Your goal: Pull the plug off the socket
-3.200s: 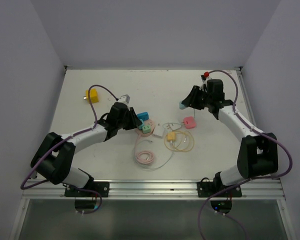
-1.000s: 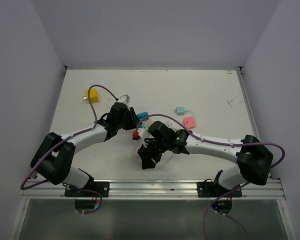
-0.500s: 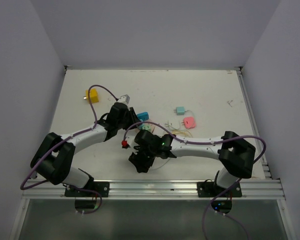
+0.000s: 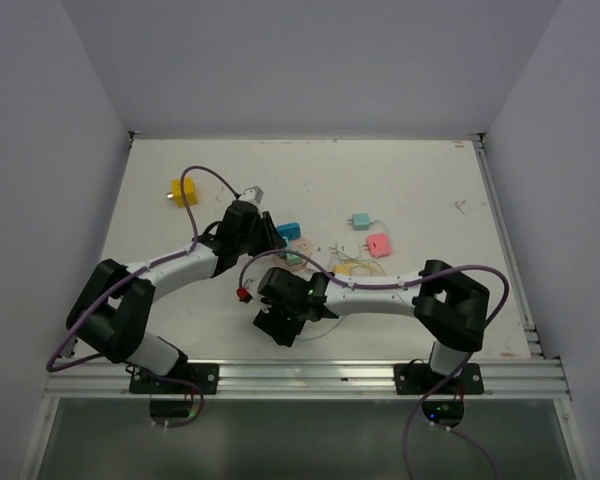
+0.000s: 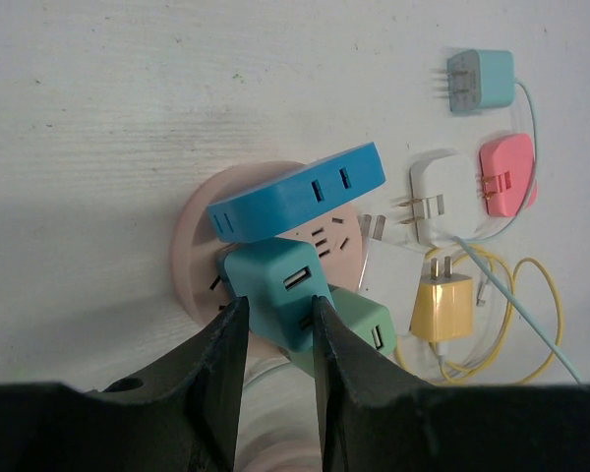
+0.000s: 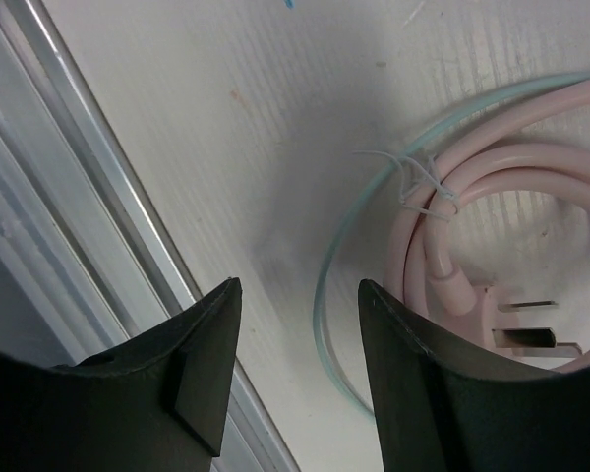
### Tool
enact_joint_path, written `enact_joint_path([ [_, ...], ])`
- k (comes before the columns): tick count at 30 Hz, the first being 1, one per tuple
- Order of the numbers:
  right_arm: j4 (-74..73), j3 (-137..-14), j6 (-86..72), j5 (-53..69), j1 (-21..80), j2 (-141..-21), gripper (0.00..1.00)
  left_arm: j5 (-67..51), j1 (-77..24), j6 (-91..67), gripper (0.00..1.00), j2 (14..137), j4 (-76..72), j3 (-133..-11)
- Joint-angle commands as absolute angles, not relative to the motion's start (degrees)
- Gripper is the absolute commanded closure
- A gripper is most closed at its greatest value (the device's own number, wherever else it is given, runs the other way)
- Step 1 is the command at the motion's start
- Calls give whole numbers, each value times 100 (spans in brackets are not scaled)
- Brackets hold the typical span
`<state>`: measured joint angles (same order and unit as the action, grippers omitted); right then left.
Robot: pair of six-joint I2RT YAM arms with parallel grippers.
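Note:
In the left wrist view, a round pink socket (image 5: 192, 246) lies on the white table with three plugs stuck in it. They are a blue plug (image 5: 295, 192), a teal USB plug (image 5: 275, 290) and a green plug (image 5: 364, 329). My left gripper (image 5: 275, 307) is shut on the teal plug, one finger pressed against each side. From above, the left gripper (image 4: 268, 238) sits at the socket cluster beside the blue plug (image 4: 288, 231). My right gripper (image 4: 280, 325) hangs open near the front edge, over a coiled pink cable (image 6: 492, 187), holding nothing.
Loose chargers lie right of the socket: white (image 5: 442, 197), pink (image 5: 508, 172), teal (image 5: 480, 81) and yellow (image 5: 442, 307) with a looped yellow cable. A yellow block (image 4: 184, 191) sits at the back left. The aluminium front rail (image 6: 69, 197) runs close beside the right gripper.
The right arm has swung from the back right, where a teal charger now lies, across the middle to the front edge by the cable coil. The left gripper stays on the teal plug.

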<state>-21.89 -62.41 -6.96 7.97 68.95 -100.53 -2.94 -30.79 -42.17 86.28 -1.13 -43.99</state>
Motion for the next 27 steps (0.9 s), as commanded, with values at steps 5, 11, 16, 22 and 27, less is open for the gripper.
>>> enact_joint_path([
  [5, -2443, -6460, -554, 352, 6935, -10204, 47, 123, -3076, -3604, 66, 9378, 1828, -4368],
  [11, -2505, -6530, -492, 360, 6943, -10397, 59, 158, -3024, -3560, 66, 9404, 1872, -4482],
  [16, -2549, -6565, -422, 431, 6943, -10397, 82, 176, -2997, -3551, 66, 9352, 1881, -4403],
  [22, -2645, -6504, -176, 834, 6952, -9871, 100, 211, -2971, -3533, 66, 9387, 1863, -4377],
  [27, -2952, -6521, 272, 1877, 6952, -8950, 100, 229, -2953, -3524, 66, 9431, 1846, -4386],
])
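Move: The pale cord lies almost under the right fingers, about 2 cm below, 1 cm ahead and 1 cm to the right; the coiled pink cable is some 6 cm ahead and 2 cm to the right. The left hand already has the teal plug on the round socket between its fingers, about 1 cm ahead and 1 cm below. The blue plug sits roughly 3 cm ahead, straight on, and the green plug 2 cm back and 2 cm to the right. Beside the coiled pink cable the right fingers close from half open and pinch the pale cord off the table after sinking about 2 cm and edging right; still shut, they rise some 3 cm and draw back nearly 2 cm. The left hand keeps its grip on the teal plug, nudges about 1 cm forward early on, then holds still. ##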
